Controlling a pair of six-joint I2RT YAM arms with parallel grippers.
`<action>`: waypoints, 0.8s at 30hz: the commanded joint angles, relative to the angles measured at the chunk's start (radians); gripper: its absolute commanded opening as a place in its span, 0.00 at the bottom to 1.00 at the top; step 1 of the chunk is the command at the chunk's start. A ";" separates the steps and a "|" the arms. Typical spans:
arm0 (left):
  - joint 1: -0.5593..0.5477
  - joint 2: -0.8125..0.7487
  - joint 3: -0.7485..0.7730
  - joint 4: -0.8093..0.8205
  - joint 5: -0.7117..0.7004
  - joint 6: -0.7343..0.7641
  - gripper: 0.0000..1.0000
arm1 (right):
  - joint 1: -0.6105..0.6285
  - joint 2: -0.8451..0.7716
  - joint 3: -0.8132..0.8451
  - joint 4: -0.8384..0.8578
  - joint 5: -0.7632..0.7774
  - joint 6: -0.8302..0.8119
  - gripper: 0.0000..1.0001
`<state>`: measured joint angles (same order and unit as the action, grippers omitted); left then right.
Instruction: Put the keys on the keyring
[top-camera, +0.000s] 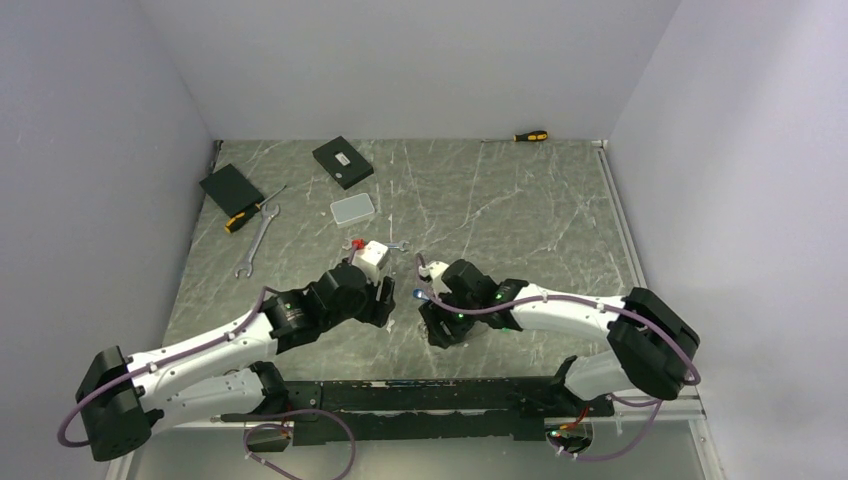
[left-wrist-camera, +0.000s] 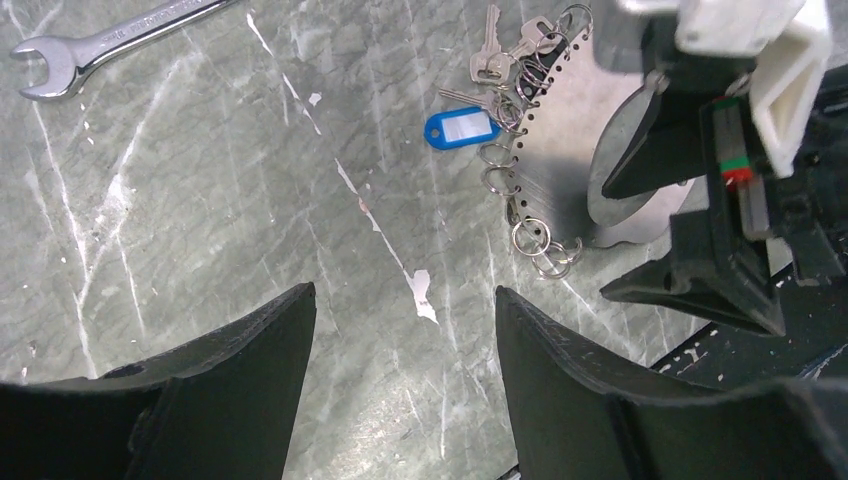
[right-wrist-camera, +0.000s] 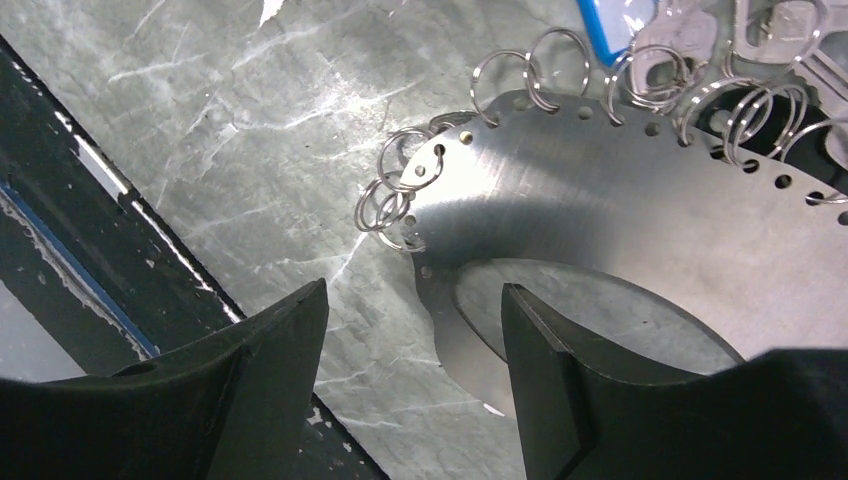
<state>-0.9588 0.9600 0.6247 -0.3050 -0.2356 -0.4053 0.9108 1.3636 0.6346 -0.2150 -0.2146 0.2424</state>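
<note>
The keyring (right-wrist-camera: 620, 215) is a flat silver crescent plate with holes along its rim and small split rings (right-wrist-camera: 395, 190) hooked through them. Several silver keys (left-wrist-camera: 500, 55) and a blue tag (left-wrist-camera: 462, 127) hang on its far end. My right gripper (right-wrist-camera: 415, 290) is open low over the plate's near tip: one finger over the plate's inner cut-out, the other over the table. My left gripper (left-wrist-camera: 405, 290) is open over bare marble, a short way left of the rings (left-wrist-camera: 535, 238), with nothing between its fingers. From above, both grippers (top-camera: 385, 300) (top-camera: 435, 308) meet near the blue tag (top-camera: 417, 294).
A silver wrench (top-camera: 255, 243) and an orange-handled screwdriver (top-camera: 250, 212) lie at the left. Two black boxes (top-camera: 231, 188) (top-camera: 342, 161) and a pale grey case (top-camera: 353, 208) sit further back. Another screwdriver (top-camera: 530, 136) lies by the back wall. The black base rail (right-wrist-camera: 60, 200) runs just to the near side of my right gripper.
</note>
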 joint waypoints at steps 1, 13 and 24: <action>0.003 -0.028 -0.006 0.008 -0.033 0.006 0.70 | 0.052 0.045 0.090 -0.088 0.091 -0.046 0.67; 0.005 -0.058 -0.008 -0.001 -0.042 0.013 0.70 | 0.194 0.204 0.202 -0.221 0.392 -0.017 0.57; 0.004 -0.134 -0.037 -0.021 -0.070 0.005 0.68 | 0.262 0.253 0.246 -0.271 0.611 0.017 0.00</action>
<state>-0.9569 0.8639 0.6056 -0.3428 -0.2749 -0.4019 1.1538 1.6089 0.8757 -0.4267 0.2665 0.2558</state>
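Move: Just under the right hand lies the keyring plate's left rim, about 1 cm ahead, 1 cm to the left and 2 cm down; the open fingers straddle it. From the right hand, the blue tag is some 8 cm ahead and 2 cm left, and the green tag about level and 15 cm to the right, both 2 cm below. That rim lies roughly 4 cm back, 10 cm right and 11 cm below the idle left hand. Sinking about 1.5 cm while drawing back 1 cm, the right hand then slides some 2.5 cm forward along the keyring's left rim, tilting about 25 degrees so its fingers point more steeply down. They close nearly shut, one outside the rim and one on the opening side, and pinch the rim beside the clump of empty rings. The left hand eases 2 cm away, left and up. ##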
